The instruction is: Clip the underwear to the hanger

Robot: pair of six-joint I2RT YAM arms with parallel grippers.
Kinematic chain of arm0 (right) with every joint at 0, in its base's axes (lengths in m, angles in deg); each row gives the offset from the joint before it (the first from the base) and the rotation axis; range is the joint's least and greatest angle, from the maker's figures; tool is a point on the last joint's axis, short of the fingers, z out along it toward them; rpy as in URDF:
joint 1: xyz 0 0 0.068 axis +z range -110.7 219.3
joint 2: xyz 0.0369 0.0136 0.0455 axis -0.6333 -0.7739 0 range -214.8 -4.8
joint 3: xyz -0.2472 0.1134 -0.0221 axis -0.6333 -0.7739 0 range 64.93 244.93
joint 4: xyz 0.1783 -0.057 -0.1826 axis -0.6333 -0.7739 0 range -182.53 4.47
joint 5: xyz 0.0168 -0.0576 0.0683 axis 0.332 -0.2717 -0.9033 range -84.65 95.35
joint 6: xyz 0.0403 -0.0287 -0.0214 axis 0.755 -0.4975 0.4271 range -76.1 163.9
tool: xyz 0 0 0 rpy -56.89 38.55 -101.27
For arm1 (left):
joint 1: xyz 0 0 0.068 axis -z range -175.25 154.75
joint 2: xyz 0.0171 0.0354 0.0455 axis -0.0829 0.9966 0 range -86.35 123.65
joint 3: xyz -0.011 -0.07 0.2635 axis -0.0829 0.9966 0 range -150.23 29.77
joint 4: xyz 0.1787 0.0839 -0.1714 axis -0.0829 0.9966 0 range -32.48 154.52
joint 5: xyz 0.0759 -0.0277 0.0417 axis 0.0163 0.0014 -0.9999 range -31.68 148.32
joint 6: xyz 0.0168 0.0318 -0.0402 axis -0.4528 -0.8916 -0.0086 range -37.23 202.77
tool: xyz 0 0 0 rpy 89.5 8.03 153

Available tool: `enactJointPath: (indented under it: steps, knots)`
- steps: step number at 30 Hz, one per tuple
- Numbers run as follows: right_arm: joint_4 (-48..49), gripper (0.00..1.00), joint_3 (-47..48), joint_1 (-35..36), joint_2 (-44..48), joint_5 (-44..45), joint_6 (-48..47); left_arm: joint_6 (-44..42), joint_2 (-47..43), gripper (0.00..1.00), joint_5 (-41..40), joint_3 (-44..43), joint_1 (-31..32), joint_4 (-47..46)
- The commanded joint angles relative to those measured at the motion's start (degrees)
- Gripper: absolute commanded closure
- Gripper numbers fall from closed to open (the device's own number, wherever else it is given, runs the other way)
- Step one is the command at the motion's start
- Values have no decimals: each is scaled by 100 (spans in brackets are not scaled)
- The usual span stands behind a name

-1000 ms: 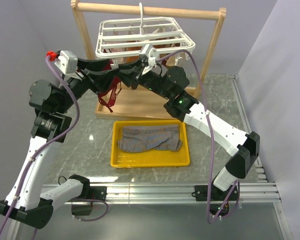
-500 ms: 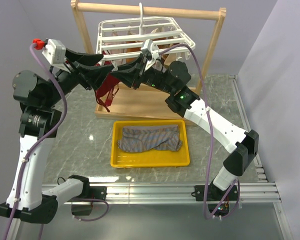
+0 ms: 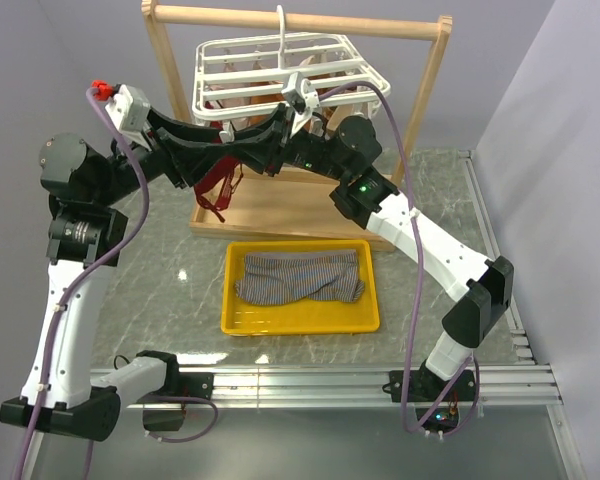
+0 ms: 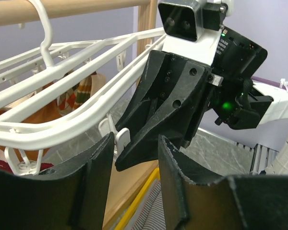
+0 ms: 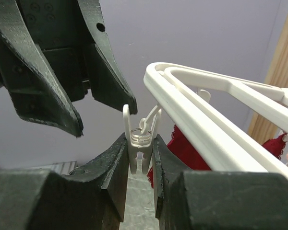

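Observation:
The grey striped underwear (image 3: 300, 277) lies crumpled in the yellow tray (image 3: 300, 325), and its stripes show low in the left wrist view (image 4: 153, 211). The white grid hanger (image 3: 280, 70) hangs by its hook from the wooden stand. My right gripper (image 5: 140, 143) is shut on a small white clip (image 5: 140, 134) dangling from the hanger's near-left rim (image 5: 206, 129). In the top view the right gripper (image 3: 250, 150) meets my left gripper (image 3: 228, 152) tip to tip under that rim. The left gripper (image 4: 136, 143) is open and holds nothing; beyond its fingers are the right gripper's finger and a clip (image 4: 121, 139).
The wooden frame stand (image 3: 290, 20) and its base board (image 3: 280, 205) stand behind the tray. Dark red underwear (image 3: 218, 185) hangs from the hanger's left side, close to both grippers. Orange-brown garments (image 3: 270, 95) hang under the grid.
My left arm drew back up and to the left, then came back toward the clip, its jaws a little narrower. The right gripper shifted slightly. The underwear has not moved.

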Motion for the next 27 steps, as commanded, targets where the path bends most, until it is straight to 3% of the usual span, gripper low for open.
enactJointPath:
  steps: [1,16,19,24,26,27]
  knots:
    - [99,100,319,9,-47,-517,260,-152,36,54,362,27,-25,-472]
    - [142,100,354,9,-144,-719,392,-178,203,61,555,327,-25,-1298]
    - [169,100,363,9,-135,-711,410,-134,282,68,600,274,-25,-1255]
    - [134,100,390,-35,-127,-614,489,-257,265,88,644,282,-25,-1070]
    - [116,90,381,-44,-100,-561,506,-257,256,100,530,230,-25,-982]
    - [99,86,363,-35,-92,-526,489,-240,256,100,486,204,-25,-947]
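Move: The white clip held in the right fingers is what the left hand goes for: about 2 cm ahead of the left hand point, 1 cm to its right and level; from the right hand it lies straight ahead, 1 cm left and 1 cm up. From the left hand, the hanger's middle is about 11 cm ahead, 10 cm right and 4 cm above, and the dark red garment hangs about 6 cm ahead, 3 cm left and 9 cm below. The white clip, still pinched in the almost motionless right fingers below the hanger's rim, is met by the left hand, which eases about 1.5 cm forward and right, sinking slightly, its fingers tipping up some 5 degrees. The left fingers, about half open around the clip's free prong, then close almost shut and pinch that prong between their tips. ##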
